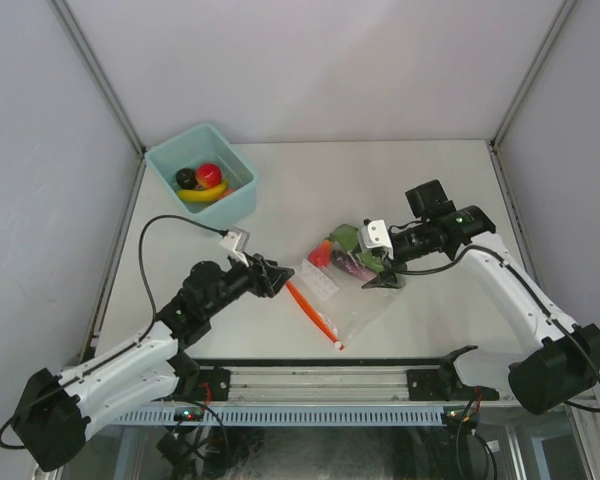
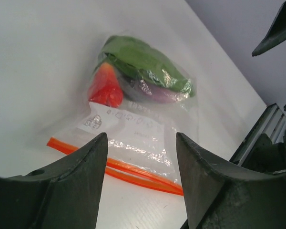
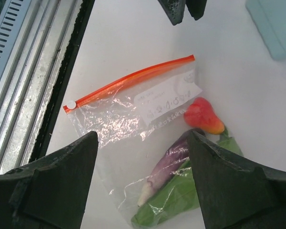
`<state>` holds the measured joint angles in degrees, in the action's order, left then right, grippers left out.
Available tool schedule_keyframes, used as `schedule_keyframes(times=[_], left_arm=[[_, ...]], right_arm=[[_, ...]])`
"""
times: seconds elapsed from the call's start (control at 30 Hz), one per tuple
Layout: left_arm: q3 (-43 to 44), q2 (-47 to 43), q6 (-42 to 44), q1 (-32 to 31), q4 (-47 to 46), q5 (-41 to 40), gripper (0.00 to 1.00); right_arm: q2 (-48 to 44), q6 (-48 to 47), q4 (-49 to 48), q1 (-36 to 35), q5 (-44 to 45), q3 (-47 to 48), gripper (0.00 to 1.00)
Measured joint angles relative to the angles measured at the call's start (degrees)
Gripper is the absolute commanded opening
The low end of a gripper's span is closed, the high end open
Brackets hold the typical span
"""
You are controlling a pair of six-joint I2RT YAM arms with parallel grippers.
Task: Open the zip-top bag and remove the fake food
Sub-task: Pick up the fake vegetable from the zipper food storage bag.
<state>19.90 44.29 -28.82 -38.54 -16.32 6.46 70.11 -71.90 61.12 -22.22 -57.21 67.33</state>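
Note:
The clear zip-top bag (image 1: pixel 365 305) lies flat mid-table, its orange-red zip strip (image 1: pixel 315 315) toward the near left. Inside it is fake food: a red-orange piece (image 3: pixel 202 117), a purple eggplant (image 3: pixel 169 164) and a green leafy piece (image 3: pixel 181 202). My left gripper (image 1: pixel 280 280) hovers open just left of the strip. In the left wrist view the strip (image 2: pixel 128 169) runs across beyond its gripper (image 2: pixel 140 143), with nothing held. My right gripper (image 1: pixel 382 280) stands open above the bag's far right part, and its gripper (image 3: pixel 142 143) straddles the bag without gripping it.
A light teal bin (image 1: pixel 170 150) at the back left holds a yellow banana (image 1: pixel 202 195), a red apple (image 1: pixel 210 174) and a dark round piece (image 1: pixel 186 178). A metal rail (image 1: pixel 320 375) runs along the near edge. Grey walls enclose the table.

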Motion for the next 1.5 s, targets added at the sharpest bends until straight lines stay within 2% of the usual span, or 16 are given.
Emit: schedule_keyframes(times=[0.33,0.63,1.13,1.5], left_arm=[[-0.9,11.4,-0.4,-5.2,-3.5,-3.5,0.47],[-1.1,18.2,-1.2,-6.1,-6.4,-3.5,0.42],[-1.7,19.8,-3.1,-6.9,-8.9,-4.8,0.37],[-3.4,19.3,-3.6,-7.0,-9.0,-4.7,0.35]], right_arm=[[0.9,0.5,-3.7,1.0,2.6,-5.8,0.76],[1.0,0.7,-6.3,3.3,4.3,-8.9,0.75],[2.0,-0.5,-7.0,4.6,6.6,-9.0,0.75],[2.0,-10.0,-3.6,4.6,9.1,-9.0,0.77]])
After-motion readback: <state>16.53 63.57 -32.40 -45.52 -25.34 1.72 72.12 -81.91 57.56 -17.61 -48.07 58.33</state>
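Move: The bag's orange zip edge lies below the left hand, its middle about 2 cm back, 4 cm to the right and some 15 cm down. Inside the bag, the red pepper is roughly 10 cm ahead of that hand and 7 cm to its right. From the right hand, the eggplant lies about 7 cm ahead, 2 cm left and 18 cm below, with the green vegetable some 3 cm beyond the eggplant and 2 cm to its right. No touch can be seen yet: the left hand drops some 9 cm towards the bag's zip edge, drifting about 3 cm right and tipping its fingers down while they narrow by nearly half, still open. The right hand sinks about 7 cm towards the eggplant's side of the bag, shifting some 4 cm right and a little forward, with its fingers kept wide. ##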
